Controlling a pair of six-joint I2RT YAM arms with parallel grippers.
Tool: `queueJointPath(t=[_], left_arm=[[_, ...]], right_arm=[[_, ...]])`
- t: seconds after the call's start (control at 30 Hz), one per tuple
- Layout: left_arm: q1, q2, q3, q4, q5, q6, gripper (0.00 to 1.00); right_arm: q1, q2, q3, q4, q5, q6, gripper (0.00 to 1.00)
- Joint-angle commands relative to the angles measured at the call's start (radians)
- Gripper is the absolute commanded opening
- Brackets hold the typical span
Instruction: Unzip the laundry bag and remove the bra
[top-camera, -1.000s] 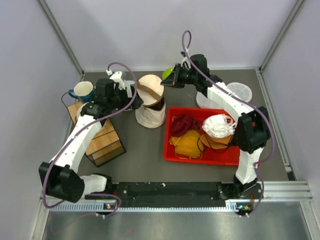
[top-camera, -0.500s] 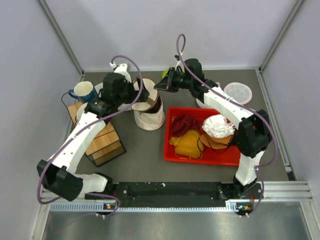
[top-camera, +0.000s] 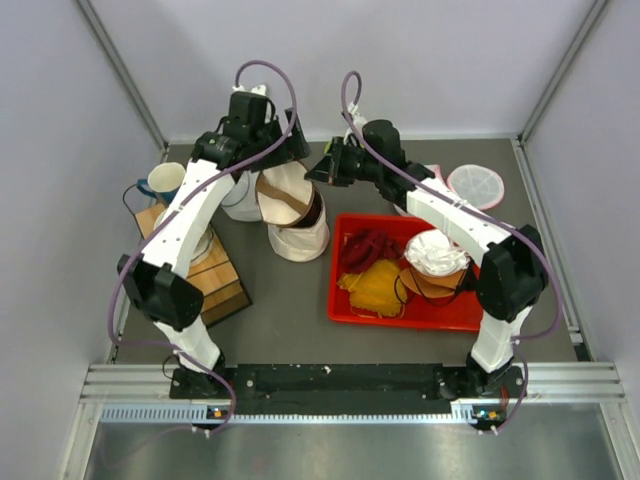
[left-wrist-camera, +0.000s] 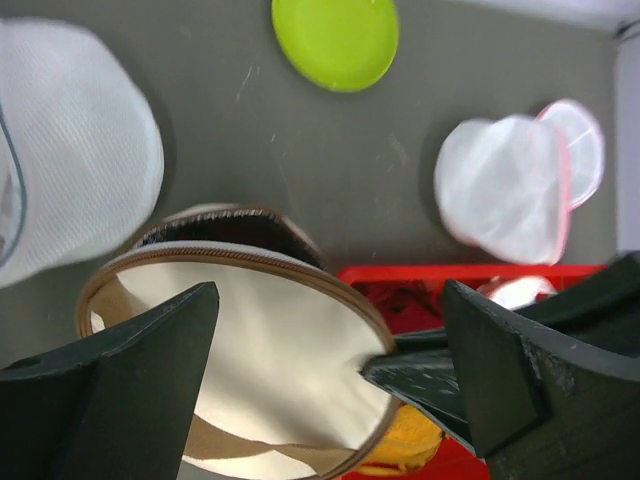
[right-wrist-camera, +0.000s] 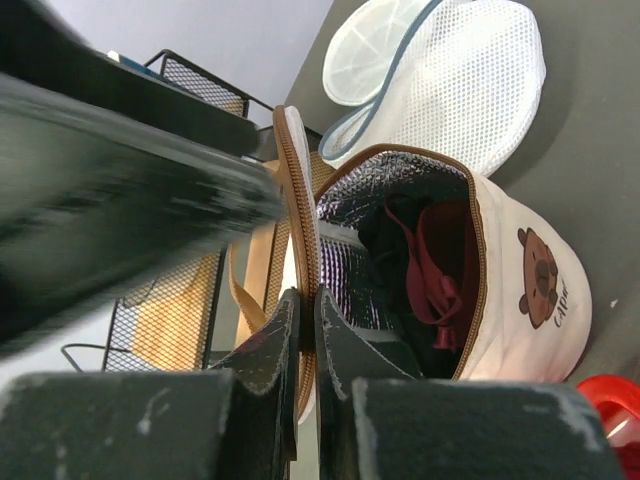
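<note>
The cream laundry bag (top-camera: 298, 235) stands upright, and its round lid (left-wrist-camera: 250, 350) is swung up on its brown zipper edge. My right gripper (right-wrist-camera: 307, 300) is shut on that lid's rim (right-wrist-camera: 295, 180), holding it up. Inside the silver lining, black fabric, the bra (right-wrist-camera: 390, 235), lies beside a dark red garment (right-wrist-camera: 440, 265). My left gripper (left-wrist-camera: 330, 300) hangs open above the lid, touching nothing, its fingers (left-wrist-camera: 130, 390) well apart. From above, the left gripper (top-camera: 285, 152) and right gripper (top-camera: 318, 172) meet over the bag's far side.
A red tray (top-camera: 400, 312) to the right holds dark red, yellow and white cupped garments. A white mesh bag (top-camera: 240, 200) lies left of the laundry bag, and pink-edged mesh pouches (top-camera: 475, 183) lie at the back right. A green plate (left-wrist-camera: 335, 40), a blue mug (top-camera: 165, 182) and a wire basket (top-camera: 210, 285) stand around.
The right gripper has moved the raised lid a little to the left. The left arm has swung from the bag's left side up and back over the lid.
</note>
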Motion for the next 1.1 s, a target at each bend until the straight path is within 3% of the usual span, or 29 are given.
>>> queueJointPath(t=[0.0,0.2,0.3,0.4,0.47,0.53,0.57,0.67,0.7,1.0,1.07], left_arm=[[0.002,0.043,0.022,-0.116,0.012,-0.025,0.98],[0.002,0.051,-0.027,-0.097,-0.042,-0.034,0.98],[0.002,0.057,-0.032,-0.088,-0.043,-0.039,0.86],[0.002,0.052,-0.039,-0.081,-0.048,-0.038,0.69],[0.002,0.046,-0.041,-0.077,-0.056,-0.033,0.52],[0.002,0.043,-0.045,-0.074,-0.056,-0.028,0.45],[0.002,0.043,-0.045,-0.073,-0.056,-0.027,0.34],[0.002,0.043,-0.045,-0.067,-0.053,-0.024,0.16],[0.002,0.040,-0.044,-0.067,-0.051,-0.024,0.00],[0.004,0.008,-0.056,-0.053,-0.085,-0.031,0.00],[0.004,-0.013,-0.076,-0.035,-0.102,-0.030,0.00]], right_arm=[[0.025,-0.064,0.009,0.009,0.041,-0.076,0.00],[0.040,-0.071,-0.003,0.003,0.064,-0.111,0.00],[0.045,-0.073,0.001,-0.011,0.082,-0.131,0.00],[0.046,-0.077,-0.002,-0.017,0.098,-0.143,0.00],[0.046,-0.080,-0.003,-0.023,0.113,-0.153,0.00],[0.049,-0.090,-0.008,-0.023,0.127,-0.168,0.00],[0.049,-0.096,-0.009,-0.026,0.130,-0.174,0.00],[0.048,-0.114,-0.019,-0.029,0.139,-0.191,0.00],[0.049,-0.119,-0.020,-0.028,0.141,-0.199,0.00],[0.048,-0.136,-0.022,-0.036,0.161,-0.220,0.00],[0.048,-0.142,-0.022,-0.040,0.165,-0.222,0.29]])
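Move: The bag's open lid stands upright, its rim pinched by the right fingers. The stretch of rim that the left hand goes for is about 1 cm back, 2 cm right and 6 cm below that hand. From the left hand, the bra in the bag is some 9 cm back, 2 cm right and 18 cm down, the mesh bag 15 cm left and 4 cm back, and the green plate 11 cm right and 6 cm ahead, both on the table. The bra lies roughly 5 cm back, 2 cm left and 12 cm below the right hand. The left fingers shut on the lid rim right beside the right gripper's pinch: the wide-open left hand first drops about 6 cm, pitching some 10 degrees downward, then closes fully while easing a couple of centimetres right. The right hand keeps hold of the rim, sinking slightly and tilting some 10 degrees, until its fingers just begin to part. ##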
